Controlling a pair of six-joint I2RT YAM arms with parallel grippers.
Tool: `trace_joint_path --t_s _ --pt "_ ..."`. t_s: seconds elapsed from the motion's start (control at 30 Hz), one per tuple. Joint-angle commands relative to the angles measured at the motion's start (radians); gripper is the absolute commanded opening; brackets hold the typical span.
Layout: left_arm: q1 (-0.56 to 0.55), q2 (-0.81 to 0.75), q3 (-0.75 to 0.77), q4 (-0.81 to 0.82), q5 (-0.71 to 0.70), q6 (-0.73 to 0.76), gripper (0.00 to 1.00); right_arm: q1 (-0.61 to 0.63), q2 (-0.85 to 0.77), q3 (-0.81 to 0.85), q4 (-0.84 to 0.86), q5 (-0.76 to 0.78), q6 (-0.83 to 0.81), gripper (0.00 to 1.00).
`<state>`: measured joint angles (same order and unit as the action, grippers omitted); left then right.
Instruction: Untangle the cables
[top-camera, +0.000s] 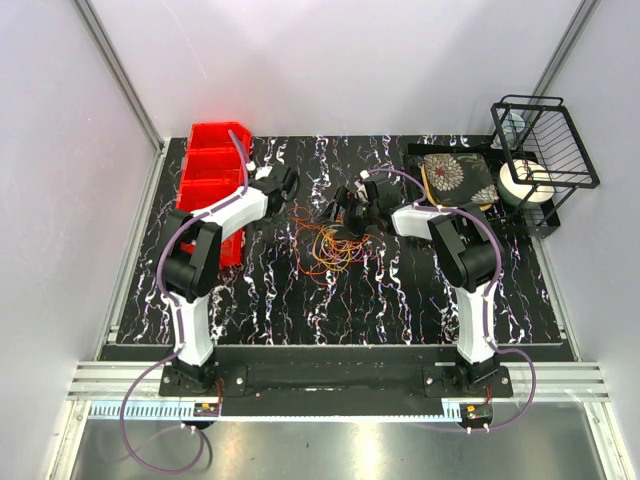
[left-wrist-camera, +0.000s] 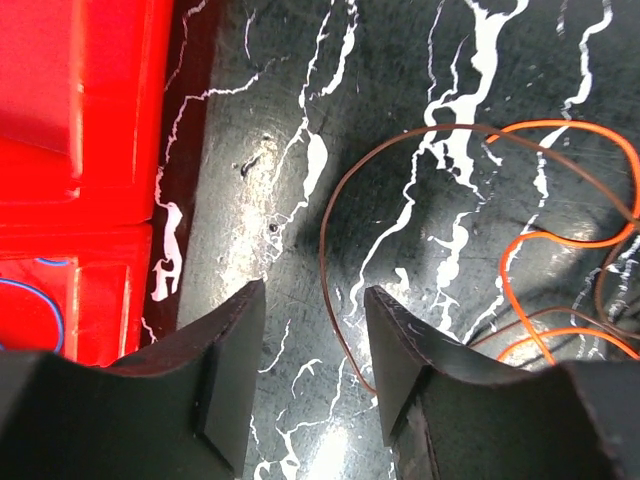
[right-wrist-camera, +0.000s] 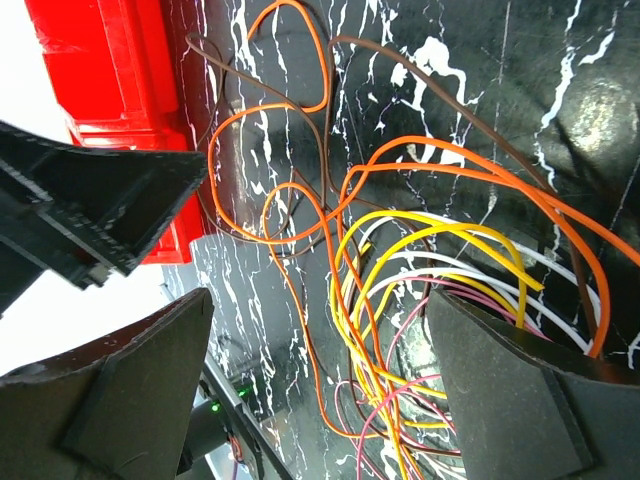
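The cables (top-camera: 325, 245) lie as a loose tangle of orange, yellow, brown and pink loops on the black marbled table (top-camera: 400, 295), between the two arms. My left gripper (top-camera: 285, 185) is at the tangle's left edge, next to the red bin (top-camera: 210, 165). In the left wrist view its fingers (left-wrist-camera: 313, 290) stand apart, low over the table. A brown wire loop (left-wrist-camera: 325, 220) runs between them, close to the right finger (left-wrist-camera: 400, 350). My right gripper (top-camera: 345, 205) hangs wide open (right-wrist-camera: 320, 295) over the tangle, with yellow and orange cables (right-wrist-camera: 400, 300) lying between its fingers.
The red bin (left-wrist-camera: 80, 150) is close on the left of the left gripper and also shows in the right wrist view (right-wrist-camera: 110, 70). At the back right stand a black wire rack (top-camera: 545, 130), a white roll (top-camera: 525, 182) and a floral-patterned item (top-camera: 455, 175).
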<state>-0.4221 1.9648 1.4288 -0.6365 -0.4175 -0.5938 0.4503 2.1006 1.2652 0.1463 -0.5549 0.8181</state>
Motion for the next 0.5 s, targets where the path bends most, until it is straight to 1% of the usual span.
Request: trace_joint_path --t_s 0.0,0.1,0.13,0.17,0.2,0.23,0.27,0.37,0.4,0.43,0.47 --pt "-0.004 0.034 0.021 -0.008 -0.012 -0.021 0.47 0.001 0.035 0.014 -0.033 0.001 -0.007 0.95" --pt "-0.004 0.049 0.031 -0.006 -0.015 -0.018 0.43 -0.002 0.035 0.016 -0.037 0.001 -0.013 0.95" --pt "-0.004 0.054 0.035 -0.003 -0.014 -0.012 0.38 -0.001 0.035 0.016 -0.039 0.003 -0.016 0.95" --pt "-0.004 0.058 0.041 0.000 -0.009 -0.006 0.26 -0.002 0.038 0.016 -0.039 0.001 -0.016 0.95" --pt "-0.004 0.071 0.057 -0.002 -0.004 0.002 0.17 -0.002 0.038 0.016 -0.040 0.000 -0.016 0.95" --pt "-0.003 0.072 0.065 -0.005 -0.006 0.009 0.02 -0.002 0.039 0.017 -0.040 0.000 -0.016 0.95" --pt "-0.004 0.069 0.079 -0.015 -0.018 0.009 0.00 -0.002 0.039 0.017 -0.040 -0.002 -0.016 0.95" --pt "-0.004 -0.038 0.134 -0.068 -0.114 0.022 0.00 -0.002 0.042 0.017 -0.040 0.000 -0.016 0.95" --pt "0.002 -0.078 0.166 -0.078 -0.163 0.035 0.00 -0.002 0.044 0.017 -0.040 -0.002 -0.016 0.95" --pt "0.008 -0.158 0.191 -0.087 -0.182 0.072 0.00 -0.002 0.045 0.020 -0.040 -0.003 -0.014 0.95" --pt "0.016 -0.188 0.255 -0.098 -0.194 0.092 0.00 -0.004 0.047 0.022 -0.040 -0.007 -0.014 0.95"
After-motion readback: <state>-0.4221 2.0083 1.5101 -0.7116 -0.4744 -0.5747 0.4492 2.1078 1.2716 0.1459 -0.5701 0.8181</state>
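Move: Directly below the left hand's half-open fingers, about 3 cm down, a bend of the brown cable crosses the gap. The red bin's middle is some 10 cm to its left and 6 cm ahead; the nearest orange cable loop lies about 9 cm to its right and 2 cm ahead, the main tangle roughly 17 cm right and 6 cm back. From the right hand, the brown bend is about 18 cm left, level fore-and-aft, 3 cm below. The left hand sinks a bit over 2 cm, almost straight down onto the brown cable's bend, tipping only slightly, and shuts its half-open fingers fully at the bottom so that the tips pinch the cable. With the fingers kept shut it then turns upward, rising nearly 3 cm and easing about 1 cm forward, drawing the pinched brown cable up from the table. ##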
